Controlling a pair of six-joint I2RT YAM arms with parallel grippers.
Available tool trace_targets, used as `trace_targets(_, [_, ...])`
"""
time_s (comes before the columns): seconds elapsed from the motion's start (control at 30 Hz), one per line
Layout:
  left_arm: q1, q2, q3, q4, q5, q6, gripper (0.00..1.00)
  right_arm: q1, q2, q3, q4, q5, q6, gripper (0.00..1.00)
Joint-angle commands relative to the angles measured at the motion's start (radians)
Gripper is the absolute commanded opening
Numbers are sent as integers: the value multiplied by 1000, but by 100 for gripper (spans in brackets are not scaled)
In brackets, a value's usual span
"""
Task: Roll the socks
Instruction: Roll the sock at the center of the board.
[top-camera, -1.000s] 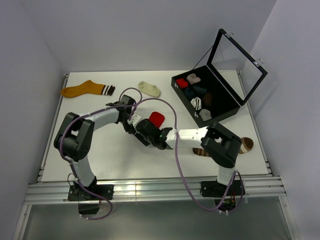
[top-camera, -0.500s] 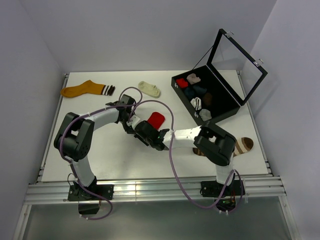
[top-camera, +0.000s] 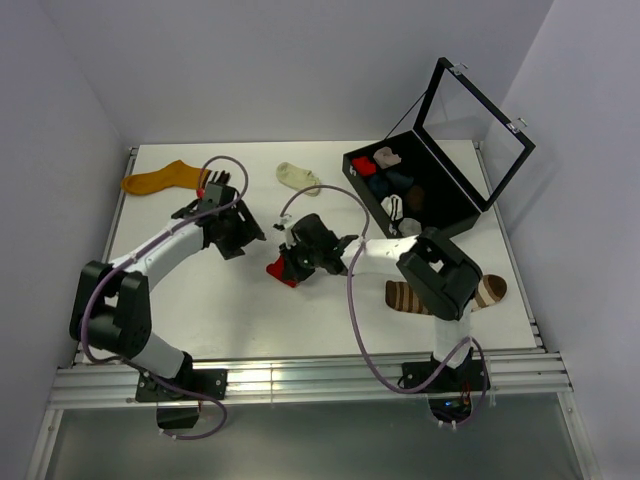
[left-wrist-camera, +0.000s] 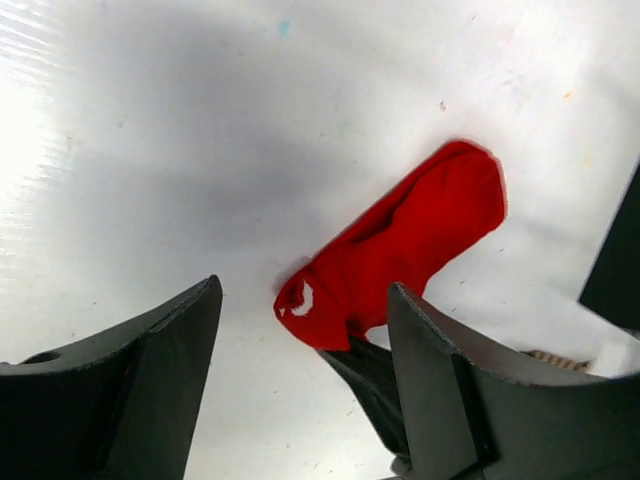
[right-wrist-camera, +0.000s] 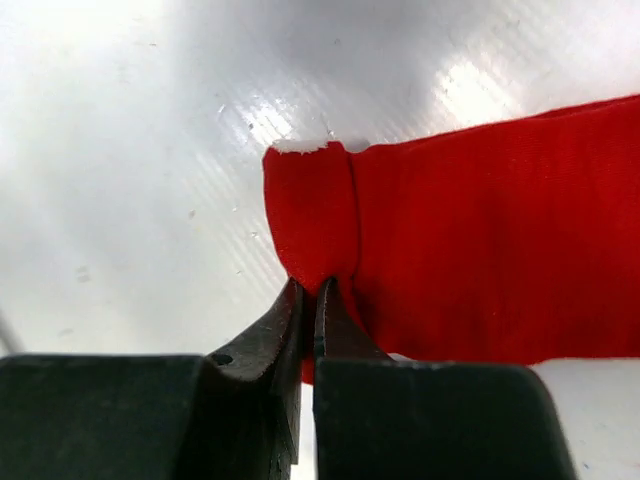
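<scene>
A plain red sock (top-camera: 281, 272) lies mid-table, folded. My right gripper (top-camera: 291, 264) is shut on its edge; in the right wrist view the fingertips (right-wrist-camera: 312, 287) pinch a fold of the red sock (right-wrist-camera: 480, 240). My left gripper (top-camera: 250, 238) stands open just left of it with nothing held. In the left wrist view its gripper (left-wrist-camera: 305, 290) frames the red sock (left-wrist-camera: 410, 240). A cream ankle sock (top-camera: 297, 177) lies at the back. An orange sock with a striped cuff (top-camera: 160, 179) lies far left. A brown striped sock (top-camera: 488, 292) lies partly under the right arm.
An open black box (top-camera: 455, 215) with its lid raised stands at the back right and holds several rolled socks. Cables loop above both arms. The table's edges run along the left wall and the near rail.
My left gripper opened, let go of the red sock and drew back to the left. My right gripper shut on the sock, which now lies lower and further left.
</scene>
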Motion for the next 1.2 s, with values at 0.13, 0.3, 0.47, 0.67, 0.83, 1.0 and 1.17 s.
trace_targets(0.13, [6, -121, -154, 119, 74, -89, 71, -126, 116, 20, -24, -444, 268, 0])
trace_targets(0.3, [-2, -190, -278, 197, 102, -157, 70, -193, 168, -19, 113, -589, 415, 0])
trace_targets(0.47, [-14, -202, -343, 326, 142, -197, 71, -220, 195, -34, 147, -621, 467, 0])
trace_targets(0.67, [-72, -89, -329, 388, 168, -207, 68, -232, 223, -40, 199, -645, 516, 0])
trace_targets(0.83, [-97, -23, -318, 376, 150, -209, 62, -240, 232, -52, 233, -649, 544, 0])
trace_targets(1.0, [-106, 11, -306, 348, 133, -195, 51, -244, 229, -60, 236, -642, 547, 0])
trace_targets(1.17, [-117, 58, -242, 268, 125, -166, 33, -244, 194, -57, 192, -595, 490, 2])
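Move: Back about 6 cm, right 5 cm and some 7 cm below the open left fingers lies the near end of the red sock, already pinched in the right fingers, its tip 2 cm left, 1 cm back and 1 cm below that hand's point. From the left hand, the cream sock lies about 15 cm ahead and 10 cm right, and the mustard sock 14 cm ahead and 20 cm left, both 8 cm lower. Rolling its pinched grip about 45 degrees, top going forward, the right hand winds the red sock's near end almost in place, its fingers ending flatter and pointing left. The left hand swings back about 5 cm and down, then right 5 cm and down again beside the right fingertips, tilting slightly and narrowing its open fingers onto the sock's end. ##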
